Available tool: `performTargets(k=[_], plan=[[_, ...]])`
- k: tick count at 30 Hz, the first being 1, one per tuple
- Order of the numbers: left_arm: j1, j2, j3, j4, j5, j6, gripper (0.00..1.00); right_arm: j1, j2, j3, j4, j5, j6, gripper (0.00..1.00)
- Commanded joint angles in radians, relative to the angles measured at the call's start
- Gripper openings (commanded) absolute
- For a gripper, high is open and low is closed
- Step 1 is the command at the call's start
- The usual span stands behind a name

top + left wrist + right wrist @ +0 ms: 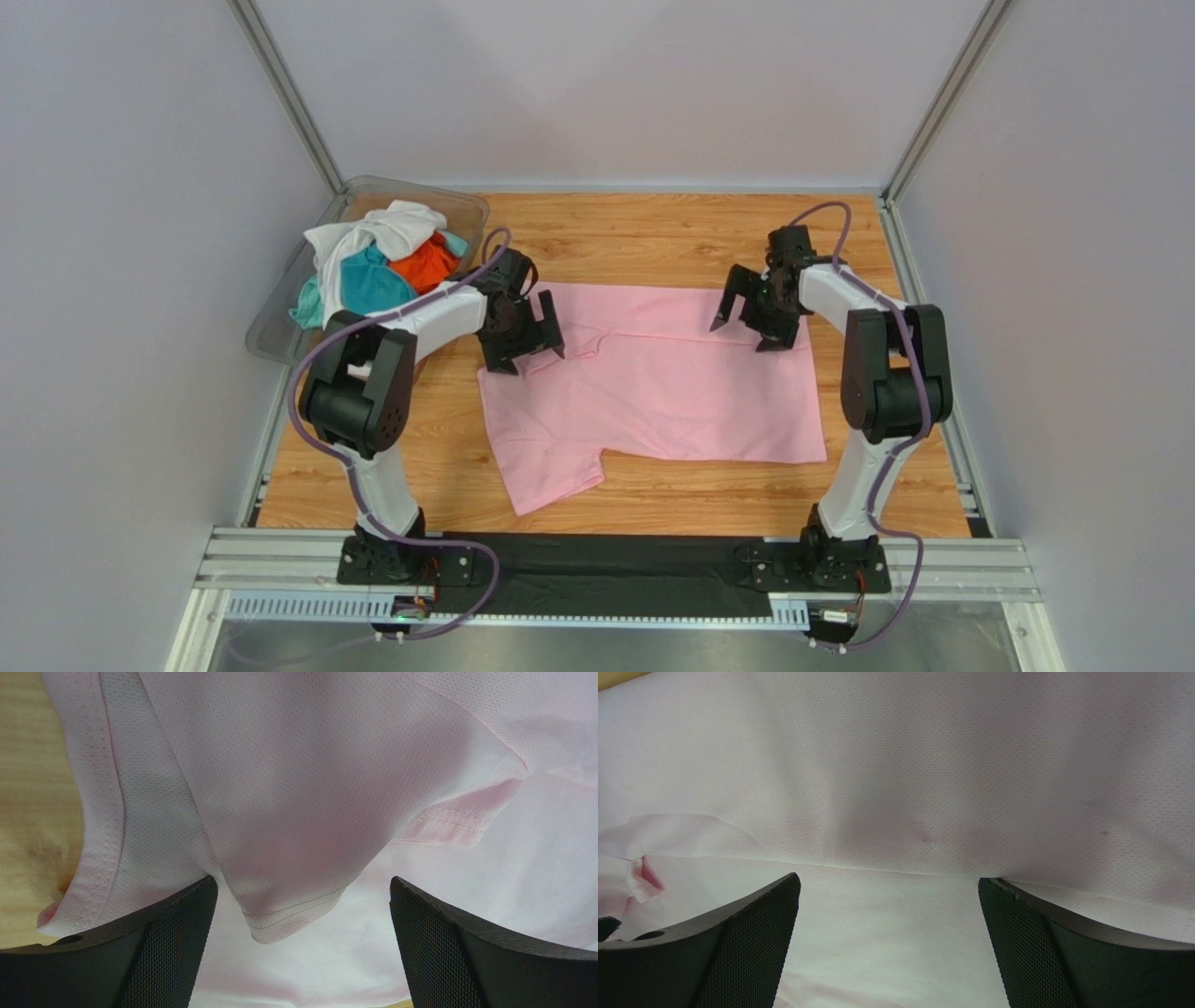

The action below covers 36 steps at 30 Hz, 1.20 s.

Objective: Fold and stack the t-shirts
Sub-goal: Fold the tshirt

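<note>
A light pink t-shirt [659, 392] lies spread on the wooden table, its far edge folded over along a straight crease and one sleeve sticking out at the near left. My left gripper [526, 353] is open over the shirt's left end; in the left wrist view [300, 882] a folded sleeve corner [281, 910] lies between the jaws, not gripped. My right gripper [744, 329] is open over the shirt's far right part; in the right wrist view [889, 878] the fold edge [892, 868] runs between the jaws. White [400, 224], teal [368, 280] and orange [424, 263] t-shirts are piled at the far left.
The piled shirts sit in a clear plastic bin [281, 319] at the table's far left corner, close behind my left arm. Bare wood [659, 238] shows beyond the pink shirt. Grey walls and metal frame rails close in the table's sides.
</note>
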Motion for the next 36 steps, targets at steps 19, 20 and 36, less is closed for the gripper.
performTargets(k=[19,20,36], plan=[[0.016,-0.139,0.141,-0.119,-0.105,0.066,1.00,-0.061,-0.204,0.136,-0.102,0.065,-0.036,1.00],[0.010,-0.179,0.110,-0.120,-0.107,0.059,1.00,-0.060,-0.246,0.102,-0.100,0.081,-0.031,1.00],[-0.248,-0.730,-0.516,-0.137,-0.101,-0.165,0.97,-0.070,-0.919,-0.530,-0.094,0.260,0.180,1.00]])
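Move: Both open hands have their fingertips down on the pink t-shirt, its middle about 22 cm right and 2 cm back of the left hand, and some 19 cm left and 6 cm back of the right. The near sleeve cuff is about 25 cm back and 6 cm right of the left hand, with the clothes bin 16 cm ahead and 33 cm left. The near right hem corner is roughly 23 cm back and 12 cm right of the right hand. With fingers staying wide open and tips on the cloth, both hands keep pushing the t-shirt forward, about 6 cm more, then lift off it. They arc up and back over the shirt by some 20 cm and sink again, left towards the near sleeve cuff, right towards the near hem corner, the right also drifting rightwards and turning about 15 degrees clockwise. ##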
